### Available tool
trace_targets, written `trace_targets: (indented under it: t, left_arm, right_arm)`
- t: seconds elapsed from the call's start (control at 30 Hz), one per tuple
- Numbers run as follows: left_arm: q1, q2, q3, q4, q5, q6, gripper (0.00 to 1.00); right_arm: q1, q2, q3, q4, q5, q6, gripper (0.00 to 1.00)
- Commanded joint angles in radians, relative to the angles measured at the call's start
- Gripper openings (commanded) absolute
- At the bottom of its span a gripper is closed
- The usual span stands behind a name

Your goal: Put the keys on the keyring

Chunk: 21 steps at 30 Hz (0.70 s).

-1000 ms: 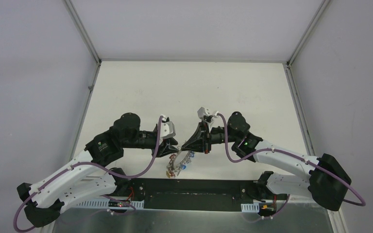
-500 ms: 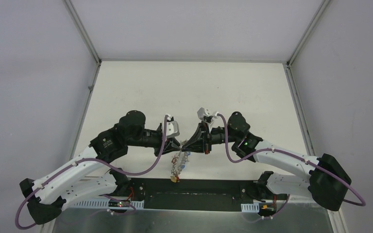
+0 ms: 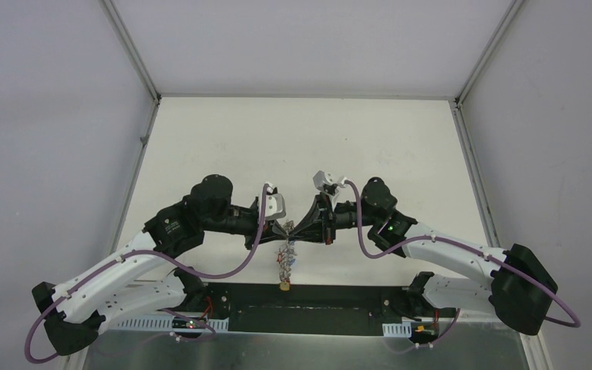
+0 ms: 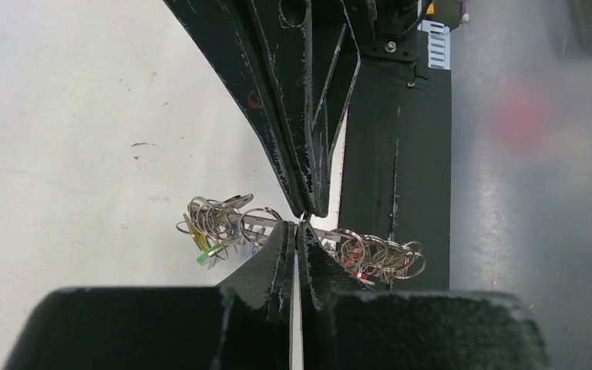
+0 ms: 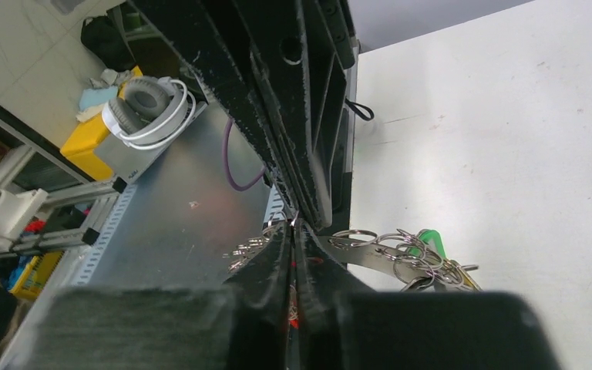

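My left gripper [image 3: 284, 226] and right gripper [image 3: 294, 228] meet tip to tip over the table's near edge. The keyring [image 3: 285, 259], a flat metal strip fringed with small split rings and coloured tags, hangs straight down from that meeting point. In the left wrist view my left gripper [image 4: 299, 226] is shut on a thin wire ring of the keyring [image 4: 217, 223]. The right gripper [image 5: 293, 225] is shut too, with the red head of a key [image 5: 293, 317] showing between its fingers. The strip of the keyring [image 5: 370, 254] runs just under the tips.
The white table [image 3: 301, 146] stretches away behind the grippers, fenced by grey walls. A black base plate [image 3: 308, 297] lies right under the hanging ring. Off the table, headphones [image 5: 148, 108] sit on a yellow box.
My left gripper shifted slightly at the right gripper's tip and shut. The keyring swung from a slant to hanging straight down. The right arm stayed put.
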Motion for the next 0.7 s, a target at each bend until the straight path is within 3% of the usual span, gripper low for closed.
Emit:
trace_targets:
  t: [0.0,0.03,0.07,0.13,0.23,0.5,0.6,0.67]
  left_arm:
    - [0.0,-0.015,0.026,0.026,0.011,0.004,0.0]
    - [0.0,-0.023,0.023,0.025,-0.002,0.0,0.0]
    - [0.0,-0.029,0.021,0.026,-0.012,-0.005,0.0]
    - [0.0,-0.044,0.014,0.026,-0.038,-0.016,0.0]
    - [0.0,-0.068,0.0,0.032,-0.083,-0.037,0.0]
    - [0.0,-0.093,-0.037,0.107,-0.102,-0.069,0.0]
    - [0.0,-0.091,-0.041,0.13,-0.117,-0.101,0.0]
    - [0.0,-0.085,-0.04,0.146,-0.117,-0.136,0.0]
  right_arm:
    - [0.002,-0.053,0.044,0.085,0.071,0.015,0.18]
    - [0.001,-0.062,0.04,0.074,0.095,0.018,0.45]
    - [0.001,-0.071,0.035,0.071,0.119,0.023,0.59]
    - [0.001,-0.094,0.019,0.072,0.178,0.039,0.78]
    - [-0.003,-0.124,-0.001,0.075,0.252,0.063,0.94]
    - [-0.106,-0.139,-0.028,0.002,0.393,0.237,1.0]
    - [-0.172,-0.161,-0.019,-0.16,0.495,0.329,1.0]
    - [-0.211,-0.183,0.001,-0.364,0.591,0.375,1.0]
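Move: The fingertips of both my hands meet at the top of the keyring's rim, where a small key ring sits right between them. From my left hand the keyring's middle hangs about 6 cm below and roughly 1 cm nearer the base, with no offset to either side. From my right hand it lies in the same place, some 6 cm down and 1 cm back. My right hand opens wide and lets go of the small ring at the keyring's rim, rises about 4 cm, then swings forward some 10 cm and a little right, sinking partway again and turning clockwise about 30 degrees. My left hand keeps its pinch at the rim, easing about 1 cm left as it turns slightly counter-clockwise. ##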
